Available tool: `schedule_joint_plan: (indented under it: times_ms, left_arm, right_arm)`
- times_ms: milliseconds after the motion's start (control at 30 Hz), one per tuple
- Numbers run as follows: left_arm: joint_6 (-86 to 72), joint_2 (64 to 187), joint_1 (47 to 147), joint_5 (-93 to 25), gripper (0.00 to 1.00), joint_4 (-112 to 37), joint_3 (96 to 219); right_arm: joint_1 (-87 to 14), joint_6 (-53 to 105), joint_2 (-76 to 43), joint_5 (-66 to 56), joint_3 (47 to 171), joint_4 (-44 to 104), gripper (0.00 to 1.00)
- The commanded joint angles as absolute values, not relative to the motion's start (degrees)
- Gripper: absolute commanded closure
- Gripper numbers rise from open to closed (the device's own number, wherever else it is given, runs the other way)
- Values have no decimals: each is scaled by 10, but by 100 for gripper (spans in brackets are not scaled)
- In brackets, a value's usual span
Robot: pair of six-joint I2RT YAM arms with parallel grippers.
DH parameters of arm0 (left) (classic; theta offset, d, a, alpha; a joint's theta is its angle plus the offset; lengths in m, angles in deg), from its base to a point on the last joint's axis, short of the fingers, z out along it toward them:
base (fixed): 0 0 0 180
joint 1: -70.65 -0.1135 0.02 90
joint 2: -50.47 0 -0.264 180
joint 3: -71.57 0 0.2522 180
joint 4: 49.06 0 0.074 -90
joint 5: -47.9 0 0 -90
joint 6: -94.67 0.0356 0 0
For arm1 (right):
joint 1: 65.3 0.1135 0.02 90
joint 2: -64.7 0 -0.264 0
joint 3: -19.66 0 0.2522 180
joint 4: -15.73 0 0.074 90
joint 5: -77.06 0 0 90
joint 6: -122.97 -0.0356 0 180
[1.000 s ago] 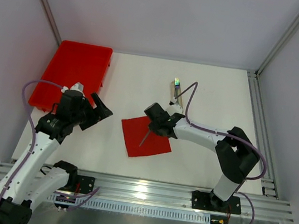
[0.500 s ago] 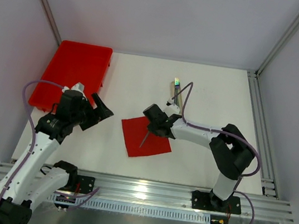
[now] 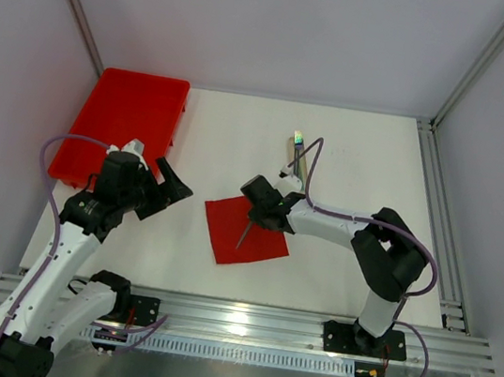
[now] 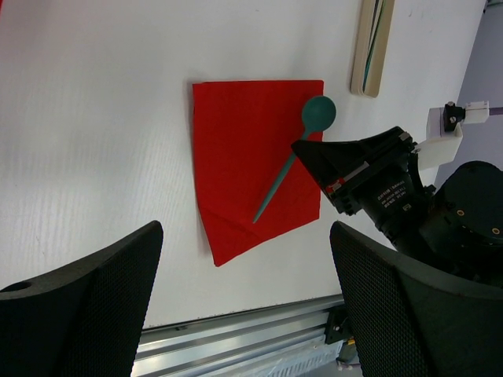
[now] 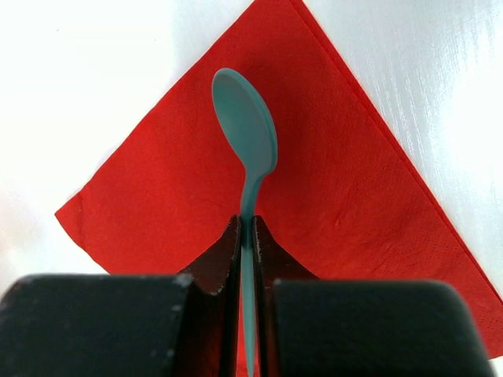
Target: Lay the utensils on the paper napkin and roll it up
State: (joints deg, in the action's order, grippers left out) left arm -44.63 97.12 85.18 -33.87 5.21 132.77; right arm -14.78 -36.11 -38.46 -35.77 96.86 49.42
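The red paper napkin [image 3: 265, 242] lies flat on the white table, between the two arms. My right gripper [image 3: 259, 211] is shut on the handle of a teal spoon [image 3: 242, 236] over the napkin's far right part. In the right wrist view the spoon's bowl [image 5: 245, 129] sticks out past the fingertips [image 5: 233, 236] above the napkin [image 5: 157, 188]; whether it touches the paper I cannot tell. A second teal utensil [image 4: 379, 31] rests on a beige strip [image 3: 296, 157] beyond the napkin. My left gripper [image 3: 166, 189] hangs open and empty to the left of the napkin [image 4: 236, 157].
A big red plastic tray [image 3: 125, 117] stands at the far left of the table. An aluminium rail [image 3: 242, 320] runs along the near edge, and frame posts with grey walls close the sides.
The right arm has edged slightly to the left with the spoon still in its grip. The left arm has not moved.
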Motion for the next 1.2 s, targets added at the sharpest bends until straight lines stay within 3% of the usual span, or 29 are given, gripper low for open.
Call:
schedule_joint_plan:
  times_ms: [0,433,1167]
  left_arm:
    - [-438,971,854,-324,11,33,1328]
    - [-438,971,854,-322,11,33,1326]
    - [-438,971,853,-320,11,39,1326]
  right_arm:
    - [-146,-356,-392,-390,987,481,94]
    - [-146,-356,-407,-389,993,492,89]
    - [-142,-322,-360,-407,1004,517,63]
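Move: The right hand, holding the green spoon by its handle, is over the forward right part of the red napkin; the napkin's middle lies about 3 cm back, 2 cm to its left and 2 cm below. The utensil tray with the fork stands some 16 cm ahead and 8 cm to its right. From the left hand, the napkin's middle is roughly 3 cm ahead, 13 cm right and 17 cm below. The right hand lowers the spoon about 1 cm onto the napkin, then opens its fingers, rising slightly at the end. ##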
